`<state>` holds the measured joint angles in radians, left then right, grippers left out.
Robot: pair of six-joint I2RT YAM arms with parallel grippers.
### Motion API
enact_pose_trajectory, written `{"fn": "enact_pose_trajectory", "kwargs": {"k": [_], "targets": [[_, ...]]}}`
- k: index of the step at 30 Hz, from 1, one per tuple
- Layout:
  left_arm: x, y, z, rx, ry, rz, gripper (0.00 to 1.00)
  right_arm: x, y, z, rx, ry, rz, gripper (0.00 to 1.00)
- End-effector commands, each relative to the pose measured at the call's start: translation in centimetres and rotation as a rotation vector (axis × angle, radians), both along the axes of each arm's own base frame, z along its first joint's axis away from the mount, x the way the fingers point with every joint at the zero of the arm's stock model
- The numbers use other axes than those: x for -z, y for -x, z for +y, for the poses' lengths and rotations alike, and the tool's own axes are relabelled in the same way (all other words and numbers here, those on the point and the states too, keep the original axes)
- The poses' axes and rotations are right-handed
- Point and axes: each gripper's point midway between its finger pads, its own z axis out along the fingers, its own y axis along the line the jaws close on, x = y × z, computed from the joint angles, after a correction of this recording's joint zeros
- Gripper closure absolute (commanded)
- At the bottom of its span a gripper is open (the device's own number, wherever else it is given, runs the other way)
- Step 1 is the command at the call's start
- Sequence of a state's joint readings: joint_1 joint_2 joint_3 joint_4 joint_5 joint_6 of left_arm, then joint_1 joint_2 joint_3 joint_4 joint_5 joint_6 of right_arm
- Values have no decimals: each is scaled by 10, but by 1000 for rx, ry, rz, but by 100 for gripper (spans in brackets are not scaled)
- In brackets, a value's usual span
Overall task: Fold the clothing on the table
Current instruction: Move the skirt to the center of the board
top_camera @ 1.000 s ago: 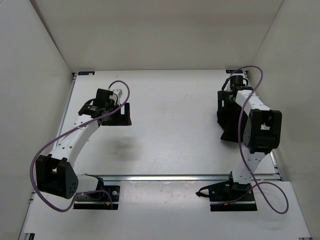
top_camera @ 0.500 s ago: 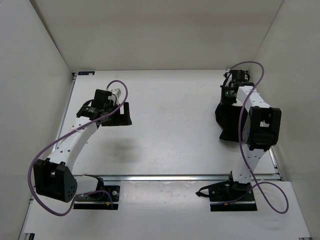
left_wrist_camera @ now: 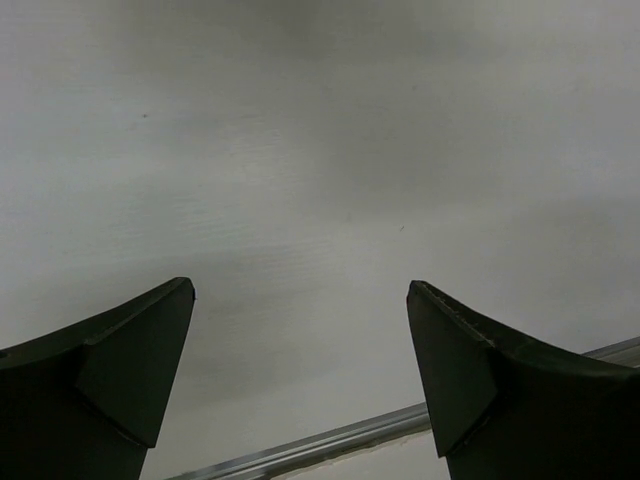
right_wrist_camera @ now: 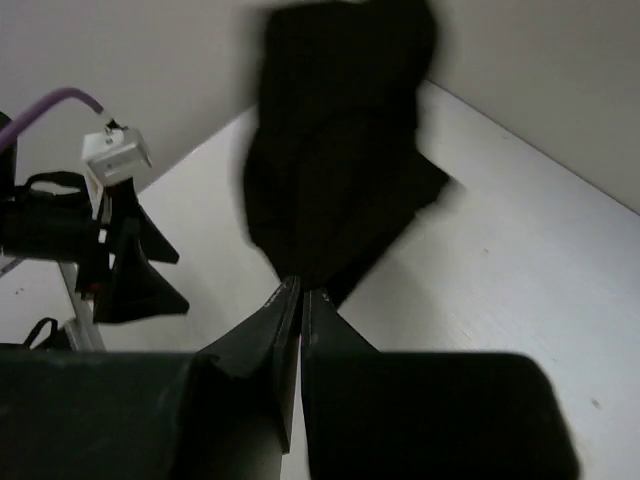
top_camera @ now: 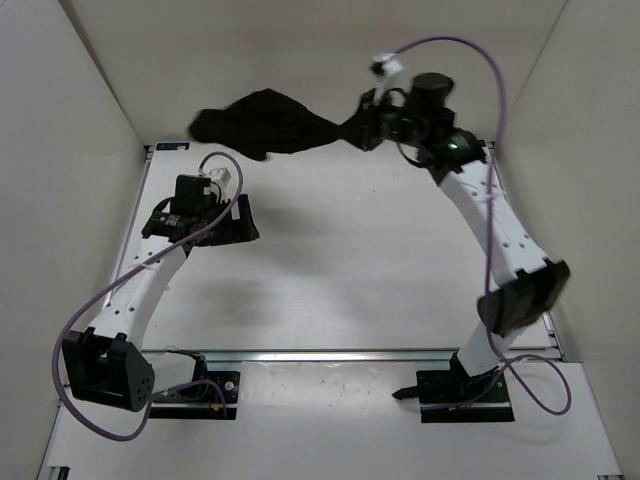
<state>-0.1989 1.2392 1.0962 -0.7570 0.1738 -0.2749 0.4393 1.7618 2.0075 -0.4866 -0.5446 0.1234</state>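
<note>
The black clothing (top_camera: 272,122) hangs in the air above the far edge of the white table (top_camera: 350,265), stretched out leftward from my right gripper (top_camera: 368,126). In the right wrist view the right gripper (right_wrist_camera: 301,286) is shut, its tips pinching one end of the clothing (right_wrist_camera: 335,150), which is blurred. My left gripper (top_camera: 236,220) stands low over the table's left part, below the clothing's free end. In its own view the left gripper (left_wrist_camera: 300,295) is open, with only bare table (left_wrist_camera: 320,150) between the fingers.
White enclosure walls (top_camera: 320,60) close in the back and both sides. An aluminium rail (top_camera: 350,354) runs along the near edge, also seen as the rail (left_wrist_camera: 330,442) under the left fingers. The left arm's purple cable (top_camera: 100,300) loops beside it.
The right gripper has shut on the clothing at the far right of the table and swung it up and leftward into the air. The left arm has shifted slightly up.
</note>
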Motion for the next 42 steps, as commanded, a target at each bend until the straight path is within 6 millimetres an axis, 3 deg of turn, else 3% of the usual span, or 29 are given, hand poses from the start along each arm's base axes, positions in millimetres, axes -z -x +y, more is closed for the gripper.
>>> {"fn": "enact_pose_trajectory", "kwargs": {"k": [1, 2, 4, 5, 6, 10, 13, 16, 19, 21, 23, 26, 28, 29, 32, 35, 37, 38, 40, 42], "targets": [[-39, -9, -3, -24, 56, -123, 1, -18, -5, -80, 169, -114, -41, 100], [-44, -7, -5, -19, 77, -148, 1, -10, -7, -88, 184, -119, -42, 100], [-48, -2, -6, -25, 100, -170, 1, 74, -9, -99, 200, -86, 143, 100], [-51, 0, -6, -27, 108, -192, 1, 96, -13, -109, 219, -77, 196, 100], [-54, 3, -6, -31, 118, -206, 1, 138, -10, -112, 221, -53, 307, 100], [-54, 16, -9, -27, 149, -232, 1, 245, 29, -107, 188, 77, 523, 100], [-47, 22, -3, -54, 143, -227, 1, 275, 56, -99, 163, 129, 576, 100], [-42, 25, -2, -64, 135, -215, 1, 265, 60, -93, 144, 82, 565, 100], [-41, 24, -1, -67, 130, -210, 2, 215, 42, -93, 121, 16, 464, 100], [-37, 22, -2, -65, 134, -194, 2, 162, 34, -94, 110, -42, 363, 100], [-42, 19, -6, -56, 147, -209, 1, 87, 24, -99, 96, -123, 198, 100], [-47, 13, -9, -52, 152, -219, 2, -23, 41, -106, 27, -256, -43, 100], [-50, 9, -11, -45, 158, -229, 1, -65, 62, -113, -4, -322, -156, 100], [-50, 8, -13, -44, 164, -231, 1, -69, 70, -113, -18, -331, -184, 100], [-49, 7, -21, -20, 193, -226, 1, -12, 51, -123, 89, -264, -48, 100], [-50, 6, -25, -14, 201, -232, 1, 77, 46, -125, 149, -139, 133, 100], [-49, 9, -29, 2, 210, -228, 1, 149, 55, -125, 201, -14, 245, 100], [-44, 11, -29, 5, 209, -214, 1, 167, 65, -116, 183, 18, 283, 100], [-40, 14, -30, 10, 214, -202, 2, 225, 94, -106, 144, 115, 388, 100], [-32, 18, -30, 10, 210, -180, 1, 254, 129, -85, 42, 150, 463, 100]]}}
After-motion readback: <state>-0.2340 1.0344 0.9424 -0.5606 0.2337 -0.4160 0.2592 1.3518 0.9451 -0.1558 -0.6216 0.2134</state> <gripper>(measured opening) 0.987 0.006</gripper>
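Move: The right hand holds the skirt high up; the board's centre, where it is to go, is about 36 cm below, some 3 cm back and 3 cm to the left. The cloth streams out with its middle roughly 18 cm to the left and 5 cm ahead, a few centimetres lower. From the empty left hand, the board's centre is about 9 cm ahead, 18 cm to the right and 13 cm below. Keeping the skirt pinched in shut fingers, the right hand whips it: it swings about 12 cm right, drops some 32 cm to low over the board while drawing back and tipping its fingers down by about 45 degrees, shoots back up slightly past its starting height with the fingers lifting again, and plunges once more, still dropping quickly towards the board. Meanwhile the left hand, wide open and empty, lifts nearly 5 cm and draws back a little, sinks partway, and then drifts right to stay clear above the board. ##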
